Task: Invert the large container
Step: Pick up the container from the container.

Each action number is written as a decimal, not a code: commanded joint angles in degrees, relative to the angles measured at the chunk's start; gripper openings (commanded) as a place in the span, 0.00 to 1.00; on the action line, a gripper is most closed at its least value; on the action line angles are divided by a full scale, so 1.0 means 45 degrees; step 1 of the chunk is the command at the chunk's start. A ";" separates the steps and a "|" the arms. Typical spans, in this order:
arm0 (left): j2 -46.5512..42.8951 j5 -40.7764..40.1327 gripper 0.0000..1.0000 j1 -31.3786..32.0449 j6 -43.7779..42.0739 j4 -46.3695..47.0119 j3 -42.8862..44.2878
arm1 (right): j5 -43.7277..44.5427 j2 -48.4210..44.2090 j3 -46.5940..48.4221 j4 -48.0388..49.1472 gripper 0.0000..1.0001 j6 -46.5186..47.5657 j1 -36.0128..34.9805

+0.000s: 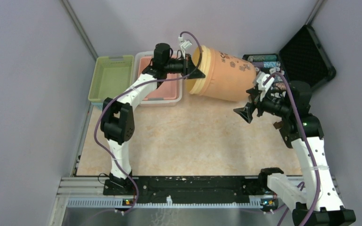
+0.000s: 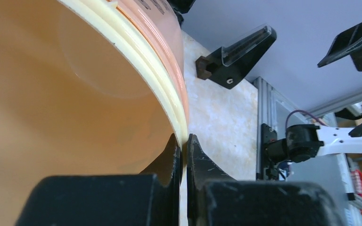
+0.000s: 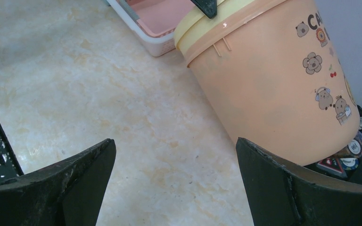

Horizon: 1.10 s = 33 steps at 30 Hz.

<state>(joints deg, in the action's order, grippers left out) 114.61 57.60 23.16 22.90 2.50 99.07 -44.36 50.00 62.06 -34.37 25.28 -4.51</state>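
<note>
The large container (image 1: 226,75) is an orange bucket with a cream rim and cartoon animals on its side. It is tipped far over, with its mouth toward the left and its base by the chip case. My left gripper (image 1: 192,70) is shut on the rim, one finger inside the mouth and one outside; in the left wrist view the left gripper (image 2: 184,139) pinches the cream rim of the container (image 2: 75,94). My right gripper (image 1: 245,113) hangs open near the bucket's base, touching nothing. In the right wrist view the right gripper (image 3: 175,146) frames bare table, with the container (image 3: 268,84) beyond.
A green tray (image 1: 109,77) and a pink tray (image 1: 162,89) stand at the back left, to the left of the left gripper. An open black case (image 1: 306,54) with rows of poker chips (image 1: 266,63) lies at the back right. A metal rail (image 1: 188,186) runs along the near edge.
</note>
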 commanded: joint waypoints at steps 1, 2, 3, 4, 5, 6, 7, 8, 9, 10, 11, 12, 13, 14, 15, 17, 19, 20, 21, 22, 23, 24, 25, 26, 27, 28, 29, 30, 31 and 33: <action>-0.1526 -0.1476 0.00 0.0509 -0.2866 -0.2046 0.1193 | 0.0105 -0.0127 0.0793 0.0287 0.99 -0.0245 -0.0149; -0.1648 -0.1734 0.00 0.0719 -0.3683 -0.2559 0.1367 | 0.0184 -0.0104 0.0851 0.0342 0.99 -0.0363 -0.0149; -0.1790 -0.1921 0.00 0.0924 -0.4246 -0.3004 0.1491 | 0.0274 -0.0096 0.0927 0.0437 0.99 -0.0485 -0.0149; -0.1903 -0.2107 0.00 0.1133 -0.4802 -0.3470 0.1602 | 0.0395 -0.0080 0.0992 0.0517 0.99 -0.0613 -0.0149; -0.2064 -0.2287 0.00 0.1315 -0.5328 -0.3872 0.1680 | 0.0525 -0.0066 0.1049 0.0600 0.99 -0.0763 -0.0149; -0.2206 -0.2458 0.00 0.1494 -0.5843 -0.4237 0.1753 | 0.0634 -0.0055 0.1110 0.0679 0.99 -0.0875 -0.0149; -0.2397 -0.2641 0.00 0.1658 -0.6205 -0.4517 0.1757 | 0.0726 -0.0041 0.1169 0.0728 0.99 -0.0991 -0.0149; -0.2611 -0.2847 0.00 0.1779 -0.6573 -0.4738 0.1738 | 0.0828 -0.0037 0.1242 0.0790 0.99 -0.1069 -0.0149; -0.2792 -0.3068 0.00 0.1933 -0.6919 -0.4988 0.1745 | 0.0904 -0.0027 0.1296 0.0827 0.99 -0.1145 -0.0149; -0.2983 -0.3191 0.00 0.2050 -0.7223 -0.5245 0.1727 | 0.1009 -0.0018 0.1388 0.0883 0.99 -0.1245 -0.0149; -0.3168 -0.3235 0.00 0.2160 -0.7498 -0.5383 0.1690 | 0.1105 -0.0017 0.1453 0.0949 0.99 -0.1343 -0.0149; -0.3342 -0.3256 0.00 0.2287 -0.7684 -0.5574 0.1678 | 0.1273 -0.0007 0.1515 0.1030 0.99 -0.1457 -0.0149; -0.3531 -0.3207 0.00 0.2382 -0.7900 -0.5768 0.1677 | 0.1482 0.0011 0.1564 0.1167 0.99 -0.1608 -0.0149; -0.3637 -0.3084 0.00 0.2484 -0.8096 -0.5988 0.1677 | 0.1755 0.0021 0.1621 0.1324 0.99 -0.1784 -0.0149; -0.3743 -0.2919 0.00 0.2602 -0.8254 -0.6206 0.1667 | 0.2111 0.0051 0.1670 0.1504 0.99 -0.2013 -0.0149; -0.3905 -0.2502 0.00 0.2876 -0.8686 -0.6791 0.1715 | 0.3073 0.0109 0.1789 0.1929 0.99 -0.2566 -0.0148; -0.4023 -0.2487 0.00 0.3310 -0.9460 -0.7650 0.1866 | 0.3787 0.0219 0.2039 0.2145 0.99 -0.2970 -0.0149; -0.4067 -0.2735 0.00 0.3594 -0.9899 -0.8140 0.1986 | 0.4040 0.0293 0.2211 0.2193 0.99 -0.3113 -0.0149; -0.4136 -0.3076 0.00 0.3881 -1.0426 -0.8577 0.2069 | 0.4206 0.0354 0.2418 0.2187 0.99 -0.3232 -0.0149; -0.4198 -0.3543 0.00 0.4185 -1.0877 -0.8944 0.2117 | 0.4302 0.0440 0.2651 0.2169 0.99 -0.3361 -0.0149; -0.4333 -0.4002 0.00 0.4448 -1.1239 -0.9153 0.2098 | 0.4317 0.0511 0.2883 0.2142 0.99 -0.3487 -0.0149; -0.4452 -0.4421 0.00 0.4671 -1.1506 -0.9326 0.2078 | 0.4328 0.0584 0.3129 0.2095 0.99 -0.3588 -0.0149; -0.4587 -0.4771 0.00 0.4858 -1.1715 -0.9384 0.2042 | 0.4330 0.0651 0.3355 0.2047 0.99 -0.3703 -0.0149; -0.4709 -0.5052 0.00 0.4996 -1.1817 -0.9399 0.2030 | 0.4330 0.0723 0.3554 0.1993 0.99 -0.3789 -0.0149; -0.4824 -0.5287 0.00 0.5123 -1.1908 -0.9403 0.2067 | 0.4330 0.0791 0.3750 0.1952 0.99 -0.3853 -0.0149; -0.4941 -0.5470 0.00 0.5212 -1.1980 -0.9404 0.2141 | 0.4342 0.0860 0.3872 0.1922 0.98 -0.3903 -0.0149; -0.5078 -0.5613 0.00 0.5297 -1.2090 -0.9401 0.2228 | 0.4349 0.0923 0.3988 0.1909 0.98 -0.3943 -0.0149; -0.5192 -0.5820 0.00 0.5388 -1.2211 -0.9401 0.2312 | 0.4376 0.0980 0.4080 0.1875 0.98 -0.3980 -0.0149; -0.5307 -0.5922 0.00 0.5472 -1.2360 -0.9417 0.2430 | 0.4385 0.1052 0.4145 0.1834 0.97 -0.4019 -0.0149; -0.5491 -0.6096 0.00 0.5678 -1.2706 -0.9586 0.2709 | 0.4389 0.1178 0.4280 0.1738 0.96 -0.4165 -0.0149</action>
<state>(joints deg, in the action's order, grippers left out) 96.68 33.76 48.01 -27.29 -46.44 105.14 -25.85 54.08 78.48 -27.44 9.02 -4.78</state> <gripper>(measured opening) 0.030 0.973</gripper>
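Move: The left hand has the rim of the large container pinched. The container is tipped with its mouth to the left, its middle some 10 cm to the hand's right, 5 cm ahead and 9 cm below. The pink basket lies about 20 cm left and 9 cm ahead, the open black case about 33 cm right and 9 cm ahead, both some 25 cm lower. From the right hand the container's middle is about 20 cm ahead, 5 cm left and 13 cm below. Keeping its pinch on the container's rim, the left hand draws it about 18 cm back towards the robot over the bare table. Its wrist turns some 45 degrees as it goes, the forward side rolling up and the fingertips dipping and swinging back. The right hand, wide open, rises about 12 cm, drifting slightly forward and right with a clockwise turn of some 20 degrees. ##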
